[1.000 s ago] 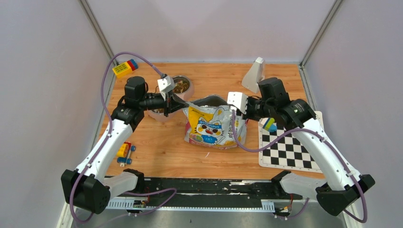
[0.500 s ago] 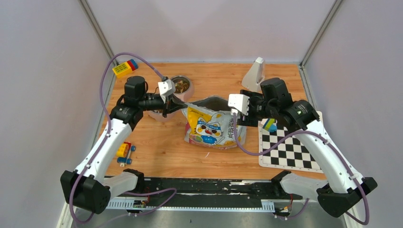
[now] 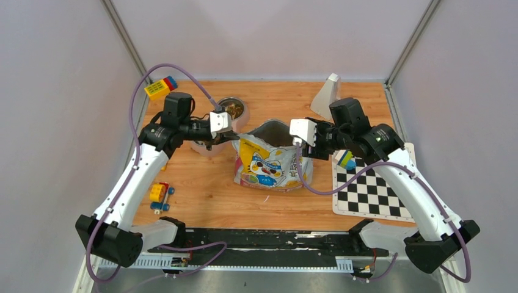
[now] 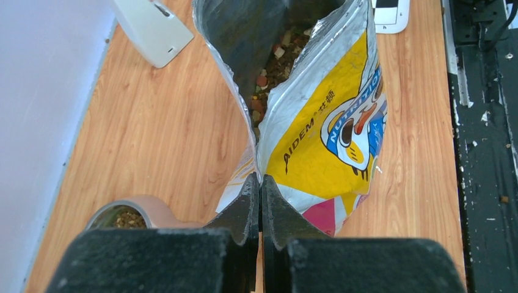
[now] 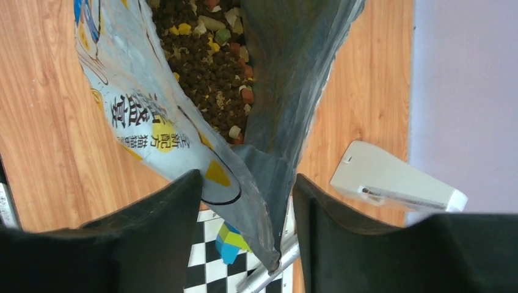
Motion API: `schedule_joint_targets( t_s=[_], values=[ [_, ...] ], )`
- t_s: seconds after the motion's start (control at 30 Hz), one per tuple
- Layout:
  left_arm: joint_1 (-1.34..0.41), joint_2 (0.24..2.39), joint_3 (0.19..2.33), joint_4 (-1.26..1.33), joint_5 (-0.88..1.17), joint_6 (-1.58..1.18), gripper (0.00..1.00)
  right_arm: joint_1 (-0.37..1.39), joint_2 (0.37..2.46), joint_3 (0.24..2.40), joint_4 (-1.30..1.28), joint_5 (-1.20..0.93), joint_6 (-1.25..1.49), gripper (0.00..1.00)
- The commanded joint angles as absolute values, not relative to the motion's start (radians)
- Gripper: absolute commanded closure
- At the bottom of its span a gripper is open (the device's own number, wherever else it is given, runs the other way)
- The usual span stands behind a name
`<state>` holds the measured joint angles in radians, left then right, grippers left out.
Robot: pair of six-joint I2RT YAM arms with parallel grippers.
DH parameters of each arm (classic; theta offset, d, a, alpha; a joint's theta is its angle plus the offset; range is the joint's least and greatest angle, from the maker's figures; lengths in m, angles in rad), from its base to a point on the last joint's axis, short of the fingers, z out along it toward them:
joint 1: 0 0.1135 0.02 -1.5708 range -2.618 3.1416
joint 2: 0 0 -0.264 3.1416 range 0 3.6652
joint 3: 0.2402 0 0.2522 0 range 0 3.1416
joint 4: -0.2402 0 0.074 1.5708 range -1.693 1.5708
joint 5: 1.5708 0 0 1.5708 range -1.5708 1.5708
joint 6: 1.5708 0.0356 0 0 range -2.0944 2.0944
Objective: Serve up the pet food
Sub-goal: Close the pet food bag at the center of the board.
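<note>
The yellow-and-white cat-print bag (image 3: 269, 166) stands open in the middle of the table. Brown pet food (image 5: 207, 55) shows inside it, and also in the left wrist view (image 4: 269, 67). My left gripper (image 3: 235, 135) is shut on the bag's left top edge (image 4: 261, 181). My right gripper (image 3: 307, 148) is open at the bag's right side. The bag's silver-lined corner (image 5: 269, 183) hangs loose between its fingers (image 5: 247, 195). A pink double bowl (image 3: 243, 117) sits behind the left gripper, with kibble in its steel cup (image 4: 125, 217).
A white wedge-shaped object (image 3: 325, 94) stands at the back right. A checkerboard mat (image 3: 369, 189) with a yellow-blue block (image 3: 346, 160) lies to the right. A toy brick (image 3: 160, 87) is at the back left, a toy car (image 3: 159, 196) at the near left.
My right gripper has opened and let go of the bag's right edge. The left gripper has stayed nearly in place with the left edge still pinched, and the bag has slumped a little leftward.
</note>
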<state>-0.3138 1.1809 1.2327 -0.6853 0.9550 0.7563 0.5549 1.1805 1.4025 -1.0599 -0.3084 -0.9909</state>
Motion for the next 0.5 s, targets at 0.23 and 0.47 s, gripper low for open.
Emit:
schedule_joint_targets(
  t_s=[0.23,0.47],
  values=[
    [-0.322,1.142,1.253,-0.750,0.894,0.944,1.00,0.575,1.120,1.303,-0.884,-0.207,-1.038,1.00],
    [-0.262,1.109,1.278,-0.720,0.859,0.955,1.00,0.547,1.022,1.295,-0.807,-0.108,-1.065,1.00]
  ],
)
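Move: The right hand hovers with open fingers astride the right corner of the pet food bag's open mouth, practically at the hand point. The bag's middle is some 9 cm left, 1 cm back and 9 cm below. The toy block sits about 11 cm right and 2 cm ahead, the white stand roughly 17 cm ahead and 5 cm right. The left hand already pinches the mouth's left corner, with the bag's middle about 11 cm to its right, 2 cm back and 10 cm lower. The right fingers shut on the right corner of the bag's mouth, pinching front and back rim together while the hand eases about 1 cm forward and slightly left. It then draws back right by about 1 cm as the left hand, keeping its pinch, goes some 1 cm left and a little forward and down, stretching the rim between them; both wrists tilt about 10 degrees, swinging the fingertips forward. ##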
